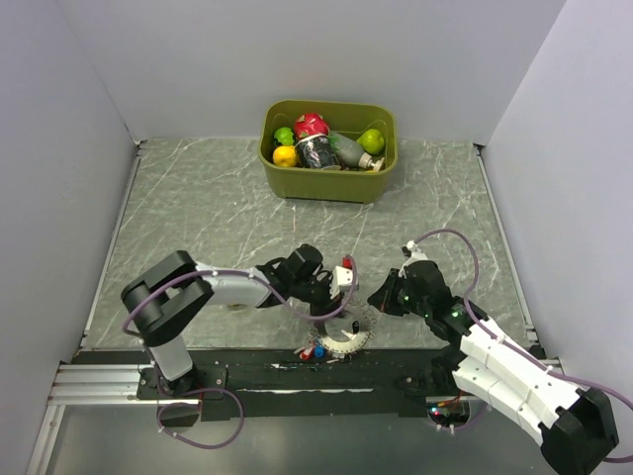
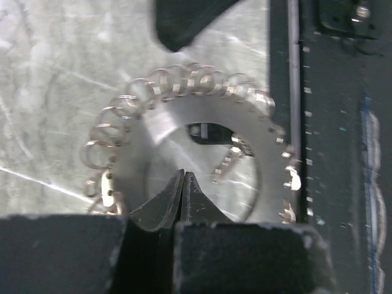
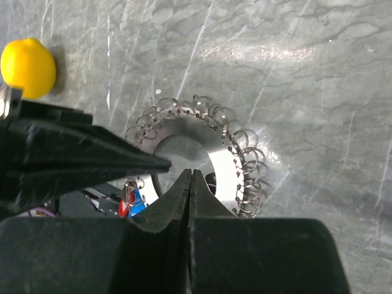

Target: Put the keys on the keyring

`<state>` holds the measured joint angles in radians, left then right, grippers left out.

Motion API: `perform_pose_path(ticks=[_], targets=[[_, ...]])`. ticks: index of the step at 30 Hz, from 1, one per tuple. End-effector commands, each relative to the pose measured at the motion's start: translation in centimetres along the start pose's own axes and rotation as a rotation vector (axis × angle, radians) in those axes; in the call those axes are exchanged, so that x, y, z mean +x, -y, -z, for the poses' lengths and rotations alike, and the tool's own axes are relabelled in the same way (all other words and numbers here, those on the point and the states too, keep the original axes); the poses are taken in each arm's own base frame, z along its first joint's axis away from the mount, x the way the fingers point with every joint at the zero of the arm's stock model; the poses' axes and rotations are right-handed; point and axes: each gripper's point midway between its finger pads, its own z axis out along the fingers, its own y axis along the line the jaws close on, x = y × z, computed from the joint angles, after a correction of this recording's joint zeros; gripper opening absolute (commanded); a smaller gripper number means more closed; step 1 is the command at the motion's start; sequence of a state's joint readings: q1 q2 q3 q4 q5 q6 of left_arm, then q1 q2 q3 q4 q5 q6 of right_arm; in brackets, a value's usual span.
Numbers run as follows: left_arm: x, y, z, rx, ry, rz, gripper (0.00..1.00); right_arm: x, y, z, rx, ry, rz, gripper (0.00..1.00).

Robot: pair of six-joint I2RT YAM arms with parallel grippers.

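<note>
The keyring point(image 1: 348, 341) is a flat metal disc with small split rings round its rim point(image 2: 153, 131), lying near the table's front edge. Red and blue keys point(image 1: 318, 350) sit at its left side point(image 3: 131, 201). A black-headed key point(image 2: 205, 131) lies in the hole. My left gripper point(image 2: 184, 173) hovers over the ring's inner edge, shut with nothing between its fingers. Up beyond the ring's right side, my right gripper point(image 3: 191, 171) is shut and empty too. The left gripper's dark fingers point(image 3: 92, 159) reach in from the left, tips close to the right one's.
A yellow lemon point(image 3: 27, 67) lies on the marble table to the left of the ring. An olive bin point(image 1: 381, 183) of fruit and bottles stands at the back. The black base rail point(image 1: 297, 376) runs right beside the keyring. White walls enclose the table.
</note>
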<state>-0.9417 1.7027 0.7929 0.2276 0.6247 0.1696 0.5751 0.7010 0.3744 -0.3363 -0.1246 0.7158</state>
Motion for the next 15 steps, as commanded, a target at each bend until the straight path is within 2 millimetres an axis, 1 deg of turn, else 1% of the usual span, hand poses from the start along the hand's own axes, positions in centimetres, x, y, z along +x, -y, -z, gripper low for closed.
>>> perform_pose_path(ticks=[1,5,8,9,11,13,14,15], targets=[[-1.4,-1.9,-0.4,0.007,0.040,0.028,0.01,-1.2,-0.3,-0.1,-0.003,0.027,-0.001,0.00],[-0.9,-3.5,-0.3,-0.006,0.019,0.090,0.01,-1.5,-0.2,-0.3,-0.006,0.027,0.000,0.00],[-0.3,-5.2,0.0,-0.046,0.007,0.152,0.01,-1.6,0.0,-0.5,-0.003,0.026,-0.001,0.00],[0.3,-5.6,0.0,-0.052,-0.003,0.179,0.01,-1.6,0.1,-0.5,-0.002,0.025,0.001,0.00],[0.5,-6.7,0.3,-0.077,-0.003,0.211,0.01,-1.7,0.2,-0.5,-0.002,0.024,-0.002,0.00],[1.1,-7.4,0.4,-0.097,-0.018,0.240,0.01,-1.6,0.2,-0.5,-0.004,0.024,0.002,0.00],[1.4,-8.2,0.6,-0.124,-0.021,0.257,0.01,-1.6,0.3,-0.6,-0.001,0.023,-0.001,0.00],[2.1,-8.5,0.7,-0.136,-0.038,0.274,0.01,-1.6,0.4,-0.6,-0.002,0.025,0.003,0.00]])
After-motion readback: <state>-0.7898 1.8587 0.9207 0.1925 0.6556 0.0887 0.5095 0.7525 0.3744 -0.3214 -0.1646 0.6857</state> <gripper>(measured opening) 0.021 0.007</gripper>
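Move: The left hand, fingers shut, is low over the keyring's hole. The keyring's middle lies about 1 cm back and 1 cm to its right, some 3 cm below. The black fob shows in the hole about 2 cm back and 4 cm right of that hand; the red and blue keys lie roughly 8 cm back and 6 cm left. From the right hand the keyring's middle is some 6 cm left, 2 cm back and 6 cm below. With its shut fingertips the left hand catches the keyring and drags it along, sweeping some 6 cm forward from above the hole to the small rings on the far rim. It sinks about 2 cm on the way, mostly early, and the wrist swings about 10 degrees counter-clockwise; the fingers stay shut. ##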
